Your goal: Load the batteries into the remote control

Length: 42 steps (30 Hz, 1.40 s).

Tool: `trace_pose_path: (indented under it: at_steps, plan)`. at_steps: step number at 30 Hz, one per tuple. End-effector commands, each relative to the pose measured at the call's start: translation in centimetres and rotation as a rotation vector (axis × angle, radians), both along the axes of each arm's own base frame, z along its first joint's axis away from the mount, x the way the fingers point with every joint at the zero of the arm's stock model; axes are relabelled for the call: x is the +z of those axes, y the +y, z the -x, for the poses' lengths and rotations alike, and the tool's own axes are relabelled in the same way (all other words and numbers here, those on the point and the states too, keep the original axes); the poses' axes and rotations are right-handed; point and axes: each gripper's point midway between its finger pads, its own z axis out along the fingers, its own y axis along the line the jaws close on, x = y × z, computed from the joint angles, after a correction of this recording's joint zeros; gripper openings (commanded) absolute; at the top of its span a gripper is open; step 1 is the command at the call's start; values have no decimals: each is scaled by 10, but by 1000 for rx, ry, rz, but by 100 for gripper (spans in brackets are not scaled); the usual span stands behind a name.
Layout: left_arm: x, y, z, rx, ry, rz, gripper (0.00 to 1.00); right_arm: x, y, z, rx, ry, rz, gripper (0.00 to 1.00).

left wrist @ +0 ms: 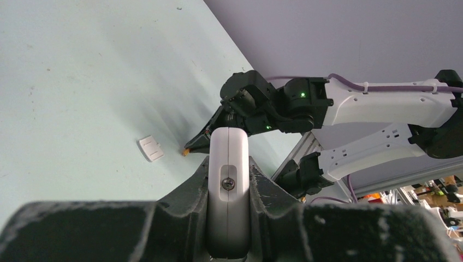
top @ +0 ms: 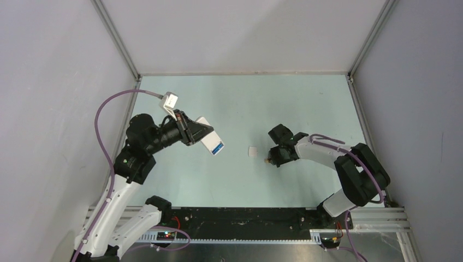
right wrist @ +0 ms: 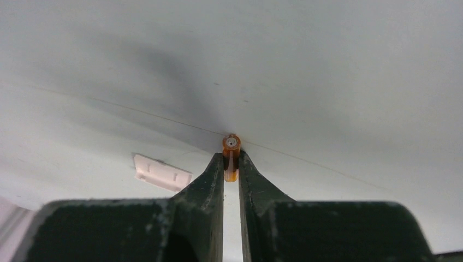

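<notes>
My left gripper (left wrist: 229,164) is shut on the white remote control (left wrist: 229,191) and holds it edge-on above the left side of the table. Seen from above, the remote (top: 208,139) sticks out to the right of the left gripper (top: 192,131), with a blue patch (top: 218,147) at its free end that looks like the blue battery seated in it. Down at the table, my right gripper (right wrist: 231,157) pinches the orange battery (right wrist: 231,150) between its fingertips. That orange battery (top: 267,161) also shows from above at the right gripper (top: 270,158).
A small white battery cover (top: 253,150) lies flat on the table just left of the right gripper, and shows again as the cover (right wrist: 161,171) in the right wrist view. Grey walls with metal frame rails enclose the pale green table (top: 245,98).
</notes>
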Motion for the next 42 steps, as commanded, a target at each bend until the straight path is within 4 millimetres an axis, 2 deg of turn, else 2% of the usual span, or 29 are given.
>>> trace_pose_path:
  at_steps: [1,2,3,4,5,6,7,8,9,11,12,13,14,15,18,21,23,27,32,38,42]
  plan:
    - [4,-4,-1,-15,9,37,0,33,-16,-21,235,-192,185,0]
    - [2,-5,-1,-19,24,42,0,53,-17,-26,246,-263,198,0]
    - [-1,-7,-1,-29,39,43,0,62,-19,-24,299,-292,228,0]
    - [0,-8,-2,-34,47,55,0,84,-20,-27,305,-365,227,0]
    - [0,-11,-2,-49,51,65,0,93,-22,-25,340,-393,244,0]
    - [1,-13,-3,-54,75,88,0,114,-22,-23,345,-461,238,0]
    - [5,-18,-3,-80,59,113,0,122,-24,-20,378,-489,250,0]
    - [6,-22,-3,-95,93,147,0,142,-23,-16,387,-548,231,0]
    - [13,-26,-2,-128,74,176,0,148,-25,-13,407,-568,236,0]
    - [23,-33,-5,-162,82,223,0,188,-28,-4,404,-675,198,0]
    - [22,-36,-10,-167,111,232,0,198,-26,2,424,-703,193,0]
    - [30,-38,-11,-179,96,244,0,221,-27,4,412,-768,180,0]
    - [30,-41,-16,-179,120,255,0,232,-23,9,441,-802,176,0]
    - [40,-42,-17,-184,100,271,0,254,-23,10,432,-859,162,0]
    - [52,-49,-27,-194,131,313,0,301,-13,15,481,-981,147,0]
    - [72,-54,-33,-210,146,387,0,353,3,18,529,-1111,114,0]
    - [81,-56,-36,-203,158,435,0,379,15,19,566,-1175,110,0]
    - [97,-55,-39,-159,160,506,0,405,39,24,625,-1229,77,0]
    - [104,-54,-39,-98,134,553,0,422,57,35,680,-1271,38,0]
    - [107,-47,-32,-29,98,595,0,429,78,64,754,-1263,67,0]
    - [110,-39,-22,-4,83,624,0,427,86,68,765,-1244,120,0]
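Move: The remote's battery bay, held up by the left hand, lies roughly 14 cm to the right hand's left, 8 cm back and 30 cm above; the blue battery is already in the bay. The battery cover lies on the table about 5 cm to the right hand's left and 3 cm farther out, a centimetre lower. From the left hand, the orange battery in the right fingers is some 16 cm right, 4 cm forward and 31 cm below. The right hand keeps its pinch on the orange battery and carries it steeply up from the table by about 41 cm, first nearly straight, then also left and back towards the remote's bay, its fingers swinging from straight down to nearly level and pointing forward-left. The left hand, still gripping the remote, dips slightly, brings it right and forward, then lifts it to end about 9 cm higher, easing back a little at the last, while rolling some 30 degrees with its left side sinking, so that the bay comes to meet the battery. ##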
